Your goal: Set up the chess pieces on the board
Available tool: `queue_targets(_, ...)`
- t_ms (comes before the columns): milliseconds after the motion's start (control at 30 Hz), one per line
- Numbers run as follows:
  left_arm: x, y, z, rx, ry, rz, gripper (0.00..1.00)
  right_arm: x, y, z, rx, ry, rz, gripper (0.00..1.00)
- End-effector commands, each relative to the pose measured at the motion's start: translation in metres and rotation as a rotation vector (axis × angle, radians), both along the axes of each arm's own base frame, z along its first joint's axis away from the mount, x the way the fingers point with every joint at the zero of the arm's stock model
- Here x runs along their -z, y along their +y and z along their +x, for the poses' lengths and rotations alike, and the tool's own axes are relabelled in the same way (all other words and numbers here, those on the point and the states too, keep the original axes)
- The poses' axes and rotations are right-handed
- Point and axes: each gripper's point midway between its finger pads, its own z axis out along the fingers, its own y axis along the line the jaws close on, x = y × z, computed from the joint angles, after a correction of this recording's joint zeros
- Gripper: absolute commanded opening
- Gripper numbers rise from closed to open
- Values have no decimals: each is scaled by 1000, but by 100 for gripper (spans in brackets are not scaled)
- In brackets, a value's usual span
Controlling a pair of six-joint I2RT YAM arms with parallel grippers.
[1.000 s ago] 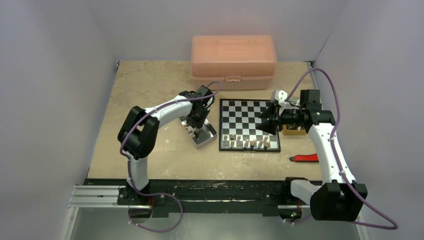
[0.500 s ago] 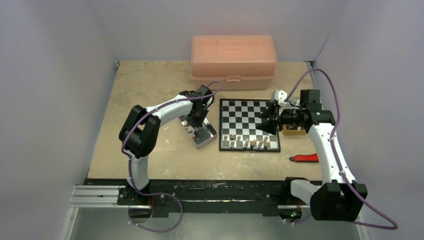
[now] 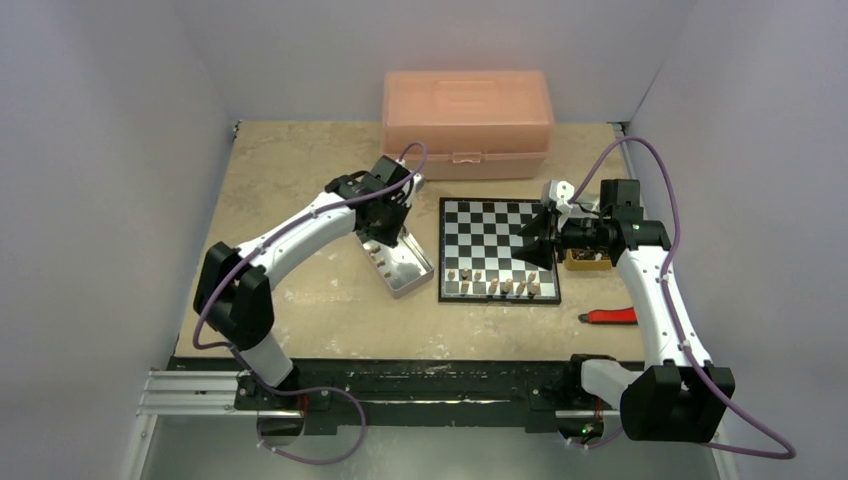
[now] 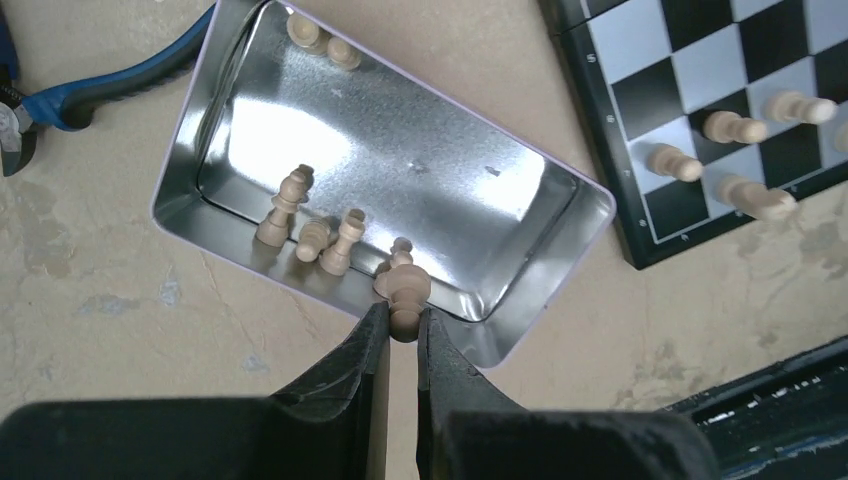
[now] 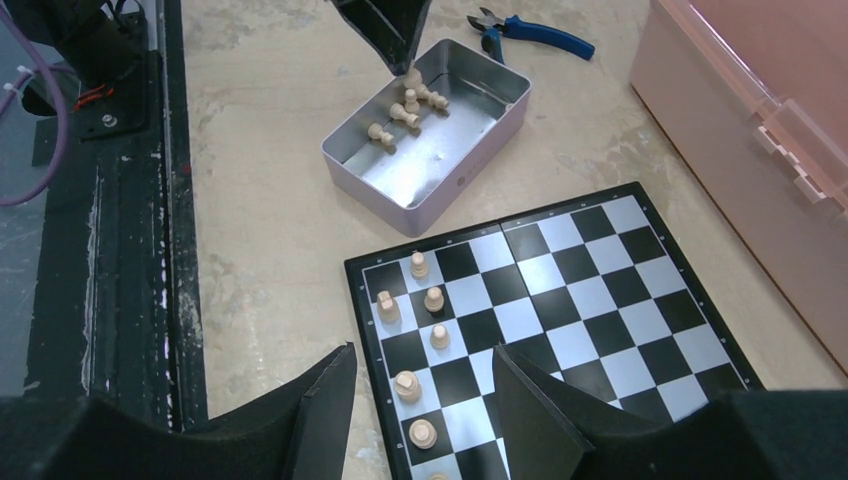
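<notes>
My left gripper (image 4: pixel 402 318) is shut on a light tan chess piece (image 4: pixel 402 290) and holds it above the near rim of the shiny metal tin (image 4: pixel 400 130). In the top view the left gripper (image 3: pixel 384 230) hangs over the tin (image 3: pixel 408 270). Several tan pieces (image 4: pixel 300 215) lie in the tin. The board (image 3: pixel 490 225) lies right of the tin, with several tan pieces (image 3: pixel 495 283) on its two near rows. My right gripper (image 3: pixel 528 243) is open and empty above the board's right edge (image 5: pixel 600 290), behind the placed pieces (image 5: pixel 432 298). No dark pieces show on the board.
A large pink plastic box (image 3: pixel 467 110) stands behind the board. Blue-handled pliers (image 4: pixel 90 90) lie on the far side of the tin. A red-handled tool (image 3: pixel 610 316) lies near the board's right front corner. A small gold-coloured container (image 3: pixel 588 260) sits under the right wrist.
My left gripper has risen out of the tin with a tan piece; the left elbow swung left. The right arm has not moved.
</notes>
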Motion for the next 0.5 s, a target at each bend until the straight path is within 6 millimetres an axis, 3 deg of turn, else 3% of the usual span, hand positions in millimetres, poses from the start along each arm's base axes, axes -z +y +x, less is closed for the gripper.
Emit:
queue_targets(0,-35,-20,-14,104,-30,-88,0,1,-1,2,-4,-6,-11,56)
queue_targets(200,-63,-67,-20,178,-37,-183,0,3,-5,6,21,-2,-32,56)
queue_targets(467,-69,-133,-23,179,5,-253,0,3,-34,38,255,15,-56,55)
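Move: Some 24 cm to the right of the left hand, 3 cm back and 10 cm below lies the middle of the board's near two rows, where the white pieces are being set; the three pawns already at their left end stand about 16 cm right and 1 cm back. The tray is roughly 10 cm beneath, its middle 3 cm ahead and 2 cm right. From the right hand, that middle of the rows lies about 3 cm ahead, 1 cm left and 20 cm down. Carrying the white piece still pinched between its fingertips, the left hand climbs about 6 cm and, gathering speed, sweeps some 10 cm right from over the tray towards the board, turning about 12 degrees clockwise as its fingertips tilt to the right. Late on, the empty right hand eases about 2 cm forward and right, fingers staying half open. ##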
